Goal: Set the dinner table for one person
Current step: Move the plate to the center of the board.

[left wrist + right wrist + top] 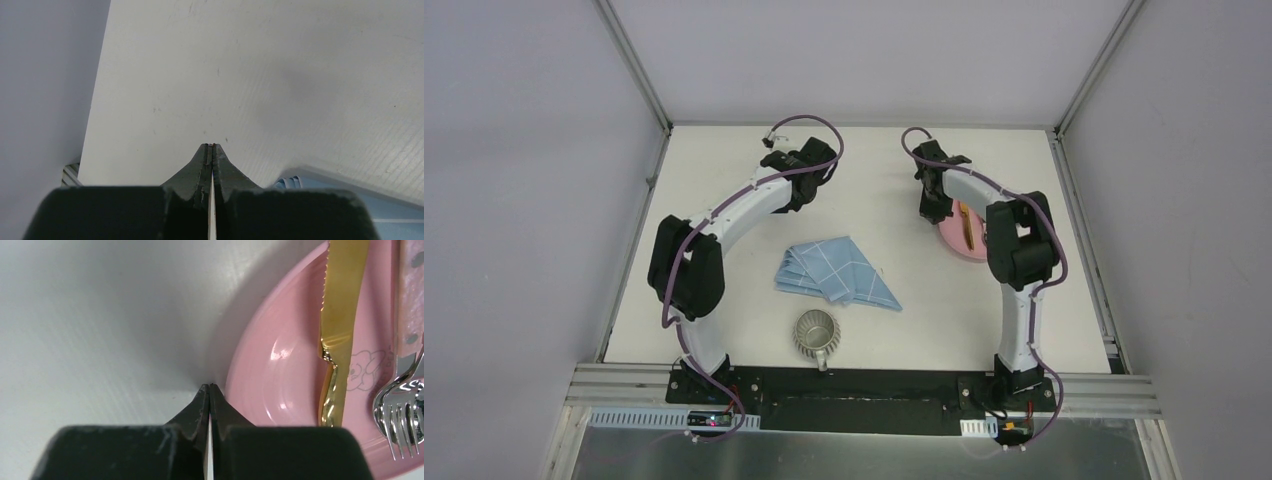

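Note:
The off-white dinner table (724,170) carries a folded light-blue grid-lined cloth (836,271) at its middle and a ribbed grey mug (816,335) near the front edge. A pink plate (956,240) lies at the right, also in the right wrist view (280,370), with a gold knife (340,315) and a pink-handled fork (400,415) on it. My right gripper (210,386) is shut and empty, just left of the plate's rim. My left gripper (212,146) is shut and empty above bare tabletop, with the cloth's corner (350,195) to its right.
Aluminium rails (864,385) edge the table at the front, and grey walls (524,150) enclose it on the other sides. Both arm bases (699,375) stand at the near edge. Purple cables (814,125) loop above the wrists.

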You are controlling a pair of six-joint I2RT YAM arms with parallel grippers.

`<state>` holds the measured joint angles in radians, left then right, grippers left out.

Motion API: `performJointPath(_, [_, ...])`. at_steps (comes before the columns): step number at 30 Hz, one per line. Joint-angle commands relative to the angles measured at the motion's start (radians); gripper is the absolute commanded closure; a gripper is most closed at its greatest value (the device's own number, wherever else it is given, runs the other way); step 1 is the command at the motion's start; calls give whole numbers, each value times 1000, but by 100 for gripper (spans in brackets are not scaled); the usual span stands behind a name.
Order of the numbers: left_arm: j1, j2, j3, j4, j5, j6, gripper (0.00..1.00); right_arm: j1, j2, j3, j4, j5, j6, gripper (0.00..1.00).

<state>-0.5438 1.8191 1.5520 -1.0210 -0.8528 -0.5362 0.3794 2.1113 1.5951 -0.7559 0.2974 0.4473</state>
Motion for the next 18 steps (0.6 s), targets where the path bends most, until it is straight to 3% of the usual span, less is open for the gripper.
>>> performJointPath(1, [-8, 9, 45, 9, 7, -12, 100, -57, -35, -36, -11, 48, -3, 100])
performJointPath(11, [-9, 27, 60, 9, -5, -8, 99, -81, -2, 14, -18, 18, -13, 100])
performJointPath(13, [-10, 27, 66, 7, -24, -1, 94, -80, 2, 22, -18, 8, -14, 100])
performJointPath(18, [-9, 22, 135, -21, -109, 32, 70, -46, -26, 64, -28, -6, -40, 98])
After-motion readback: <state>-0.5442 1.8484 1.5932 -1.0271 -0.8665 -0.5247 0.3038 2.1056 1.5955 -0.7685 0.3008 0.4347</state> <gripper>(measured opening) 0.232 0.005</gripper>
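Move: The pink plate's middle lies about 10 cm to the right of the right hand, roughly level with it and 1 cm lower, its left rim already right at the shut fingertips. On the plate, the gold knife lies some 7 cm to the hand's right, about level with it, and the fork and spoon some 12 cm to its right and 1 cm back. From the left hand the plate is about 56 cm to the right, 4 cm ahead and 14 cm below. With its shut fingertips low against the plate's left rim, the right hand keeps pushing the plate to the right at table height, going about 3.5 cm while turning some 5 degrees clockwise, and halts midway, the tips staying close by the rim. The left hand, far from the plate, stays almost in place, dips by half a centimetre, then begins to rise as its empty fingers part to about a quarter open. ##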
